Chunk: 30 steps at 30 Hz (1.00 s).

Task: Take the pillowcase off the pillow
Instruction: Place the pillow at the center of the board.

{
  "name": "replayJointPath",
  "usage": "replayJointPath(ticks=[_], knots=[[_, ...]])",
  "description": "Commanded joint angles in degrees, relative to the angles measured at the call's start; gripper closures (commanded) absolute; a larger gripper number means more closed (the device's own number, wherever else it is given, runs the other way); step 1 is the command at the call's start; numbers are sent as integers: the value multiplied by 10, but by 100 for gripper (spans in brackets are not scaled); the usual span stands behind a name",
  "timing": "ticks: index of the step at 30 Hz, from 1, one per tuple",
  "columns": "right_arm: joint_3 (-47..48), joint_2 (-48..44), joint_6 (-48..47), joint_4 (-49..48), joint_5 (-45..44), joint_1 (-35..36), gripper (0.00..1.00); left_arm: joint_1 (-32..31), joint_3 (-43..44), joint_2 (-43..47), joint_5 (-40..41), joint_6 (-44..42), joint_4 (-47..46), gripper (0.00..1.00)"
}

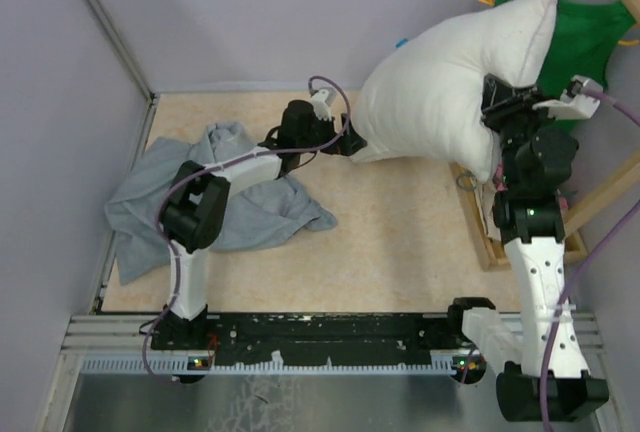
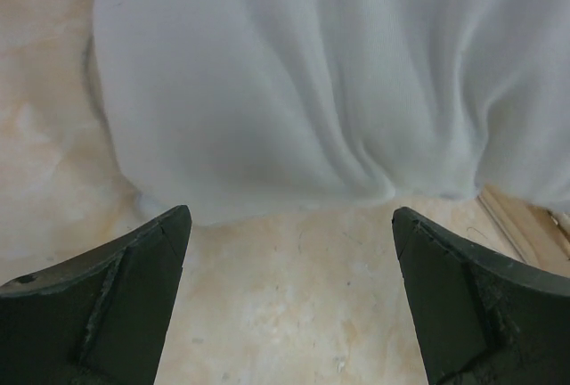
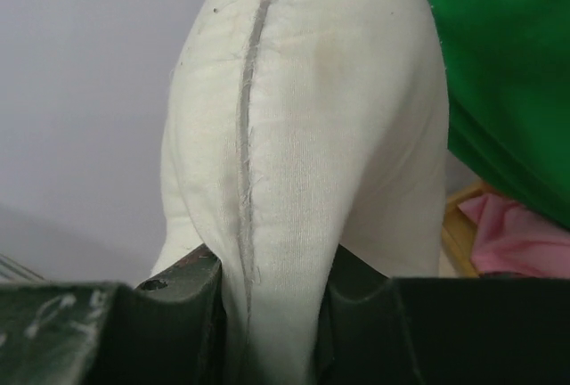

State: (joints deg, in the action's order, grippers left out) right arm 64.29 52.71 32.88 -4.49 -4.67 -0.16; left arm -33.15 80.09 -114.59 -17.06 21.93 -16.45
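The plump white pillow (image 1: 440, 87) hangs bare, lifted at the back right, its lower left corner down near the table. My right gripper (image 1: 497, 120) is shut on the pillow's right edge; in the right wrist view the seamed edge (image 3: 267, 135) is pinched between both fingers (image 3: 183, 291). The pale grey-blue pillowcase (image 1: 215, 202) lies crumpled on the table at the left, partly under my left arm. Beside the pillow's lower left corner, my left gripper (image 1: 345, 142) is open. In the left wrist view the pillow (image 2: 294, 91) lies just beyond the fingertips (image 2: 174, 225), with bare table between them.
A green tank top (image 1: 580, 42) hangs behind the pillow at the back right, with a pink garment (image 3: 517, 233) below it. A wooden frame (image 1: 480, 227) runs along the table's right edge. Grey walls close the left and back sides.
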Motion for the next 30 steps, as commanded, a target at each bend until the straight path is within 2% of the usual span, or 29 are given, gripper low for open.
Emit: replayJointPath(ticks=[1, 7, 11, 13, 16, 21, 22, 23, 25, 26, 27, 30], knots=[[-73, -88, -24, 36, -25, 2, 100, -19, 113, -93, -55, 47, -13, 0], [-173, -211, -38, 191, -46, 3, 100, -23, 216, -203, -57, 90, 0, 0], [-208, -257, -17, 258, -11, 3, 100, -23, 289, -261, -51, 96, 25, 0], [-220, -260, -7, 283, 15, 3, 90, -23, 331, -289, -46, 99, 34, 0], [-222, -258, -10, 323, 21, 3, 89, -22, 409, -333, -35, 112, 53, 0], [-209, -286, -7, 384, -34, 3, 83, -23, 484, -396, -25, 161, 45, 0], [-205, -292, -1, 398, -46, 3, 79, -23, 491, -405, -20, 175, 38, 0], [-202, -295, 9, 413, -55, 3, 68, -23, 495, -414, -15, 190, 27, 0], [-189, -291, 33, 456, -71, 3, 39, -24, 500, -431, 3, 230, 2, 0], [-179, -284, 48, 479, -82, 3, 29, -24, 502, -439, 18, 253, -6, 0], [-164, -273, 65, 507, -97, 3, 22, -25, 506, -447, 26, 274, -12, 0], [-100, -227, 114, 620, -153, 3, 11, -31, 528, -476, 44, 317, -26, 1]])
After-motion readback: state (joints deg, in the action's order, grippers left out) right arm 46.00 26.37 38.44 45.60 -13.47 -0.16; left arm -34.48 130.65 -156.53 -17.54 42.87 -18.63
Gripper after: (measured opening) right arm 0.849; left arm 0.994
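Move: The white pillow, held near its right end by the right hand, has its middle roughly 10 cm ahead, 9 cm left and 14 cm below that hand; from the left hand it lies about level ahead, 17 cm right and 17 cm up. The board's centre lies some 30 cm left, 6 cm back and 45 cm below the right hand. From the left hand, the pillowcase is about 29 cm left, 16 cm back and 13 cm down. The pillow is lowered towards the board by the right hand, which sinks about 24 cm while drawing back 13, tips some 40 degrees down and only at the end opens its fingers, slackening its pinch. The wide-open left hand reaches forward and right, sinking slightly, until its fingers press into the pillow's far left end. ##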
